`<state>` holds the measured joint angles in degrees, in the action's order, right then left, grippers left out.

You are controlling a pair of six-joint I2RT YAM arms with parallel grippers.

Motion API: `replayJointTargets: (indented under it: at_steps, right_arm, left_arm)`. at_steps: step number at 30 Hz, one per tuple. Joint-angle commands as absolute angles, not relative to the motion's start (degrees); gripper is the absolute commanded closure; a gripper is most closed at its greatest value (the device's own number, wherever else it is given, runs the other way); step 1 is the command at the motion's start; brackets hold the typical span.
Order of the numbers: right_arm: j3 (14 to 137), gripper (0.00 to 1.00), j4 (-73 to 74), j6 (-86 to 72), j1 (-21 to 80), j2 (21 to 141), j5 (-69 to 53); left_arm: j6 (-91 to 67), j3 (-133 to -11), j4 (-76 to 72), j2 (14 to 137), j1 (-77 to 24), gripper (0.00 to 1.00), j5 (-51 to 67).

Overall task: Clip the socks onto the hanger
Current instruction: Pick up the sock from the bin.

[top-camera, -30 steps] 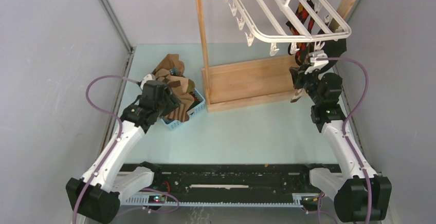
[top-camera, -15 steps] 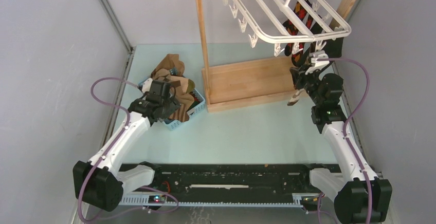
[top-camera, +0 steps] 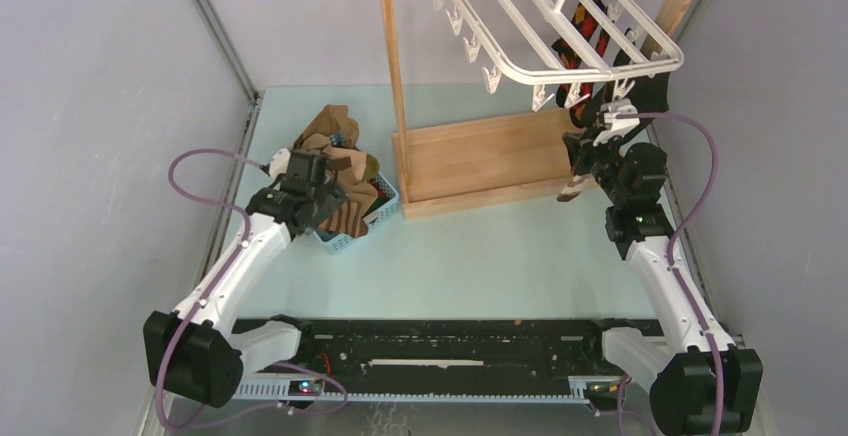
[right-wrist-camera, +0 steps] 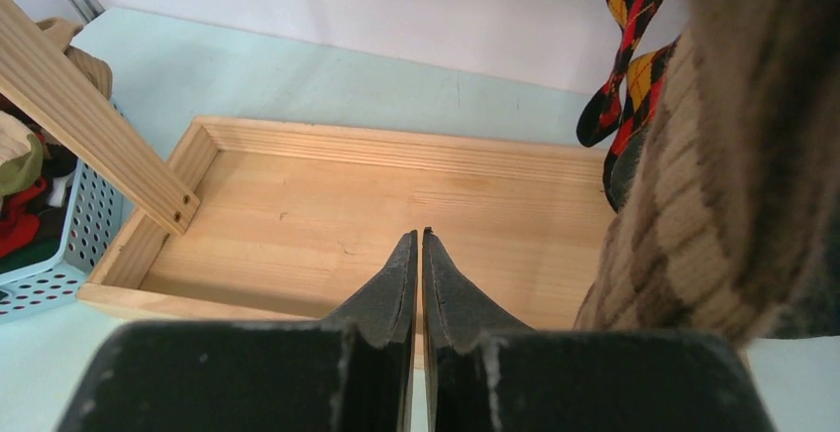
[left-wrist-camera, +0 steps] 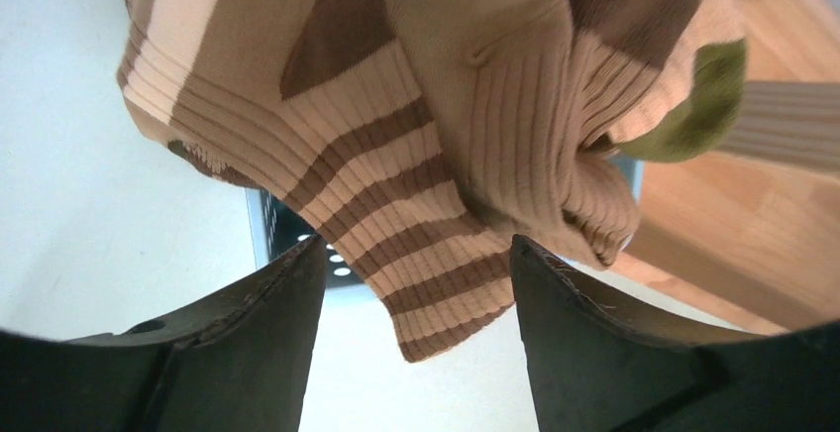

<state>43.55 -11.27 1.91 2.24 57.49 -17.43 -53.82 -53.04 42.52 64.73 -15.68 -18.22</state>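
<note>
Several brown and tan socks [top-camera: 335,146] are heaped in a small blue basket [top-camera: 352,233] at the left. My left gripper [top-camera: 333,201] hovers at that heap, open. In the left wrist view a brown-striped tan sock [left-wrist-camera: 396,224] hangs over the basket rim between and just beyond my fingertips [left-wrist-camera: 297,283], untouched. The white hanger [top-camera: 560,36] hangs from the wooden rail at the top. A red-orange-black argyle sock [right-wrist-camera: 634,55] and a brown striped sock [right-wrist-camera: 723,204] dangle from it. My right gripper [right-wrist-camera: 417,237] is shut on nothing, just left of the brown striped sock.
The wooden rail stand has a tray-like base [top-camera: 480,161] and an upright post [top-camera: 395,76] between the basket and my right arm. In the right wrist view the base [right-wrist-camera: 396,194] lies straight ahead and the blue basket [right-wrist-camera: 59,254] sits at the left.
My left gripper has opened wider and shifted slightly back and left at the sock heap. The hanger stayed in place. My right arm barely moved.
</note>
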Motion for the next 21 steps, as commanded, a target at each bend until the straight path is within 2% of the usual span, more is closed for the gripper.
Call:
replayJointTargets:
  at_steps: [1, 7, 15, 17, 20, 21]
  right_arm:
    - [43.67, 0.9, -12.47, 0.7, 2.19, 57.04, -18.11]
    - [43.46, 0.9, -12.92, 0.69, 2.18, 57.26, -18.11]
    - [43.5, 0.9, -12.44, 0.58, 2.0, 56.99, -18.19]
    - [43.5, 0.9, -12.39, 0.45, 1.95, 56.97, -18.36]
    - [43.45, 0.9, -12.31, 0.36, 1.89, 56.74, -18.44]
    - [43.49, 0.91, -12.23, 0.29, 1.85, 56.66, -18.38]
  left_arm:
    - [-54.48, -57.4, 40.99, 62.71, -13.16, 0.27, -20.79]
    - [-54.67, -57.61, 41.11, 67.43, -10.84, 0.28, -17.66]
    - [-54.17, -56.66, 38.94, 69.82, -10.57, 0.36, -16.65]
    - [-53.89, -56.25, 38.64, 70.08, -10.42, 0.47, -16.55]
    - [-53.5, -55.53, 38.14, 69.54, -10.2, 0.72, -16.14]
    - [-53.41, -55.47, 38.14, 69.08, -10.2, 0.77, -16.09]
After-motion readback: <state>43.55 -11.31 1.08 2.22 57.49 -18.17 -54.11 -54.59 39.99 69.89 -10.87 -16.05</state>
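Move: The brown striped sock hanging over the bin's near rim has its middle about 4 cm ahead of the left hand, 2 cm to its left and 2 cm below. The plain brown sock lies some 5 cm ahead, 2 cm to the right, also 2 cm below; the green-toed sock roughly 7 cm ahead and 7 cm right, 3 cm below. From the right hand, the striped sock is roughly 47 cm left, 7 cm back and 16 cm below. Left hand hops about 2 cm forward-left, dips onto the striped sock, and half-closes its fingers around the cloth. ##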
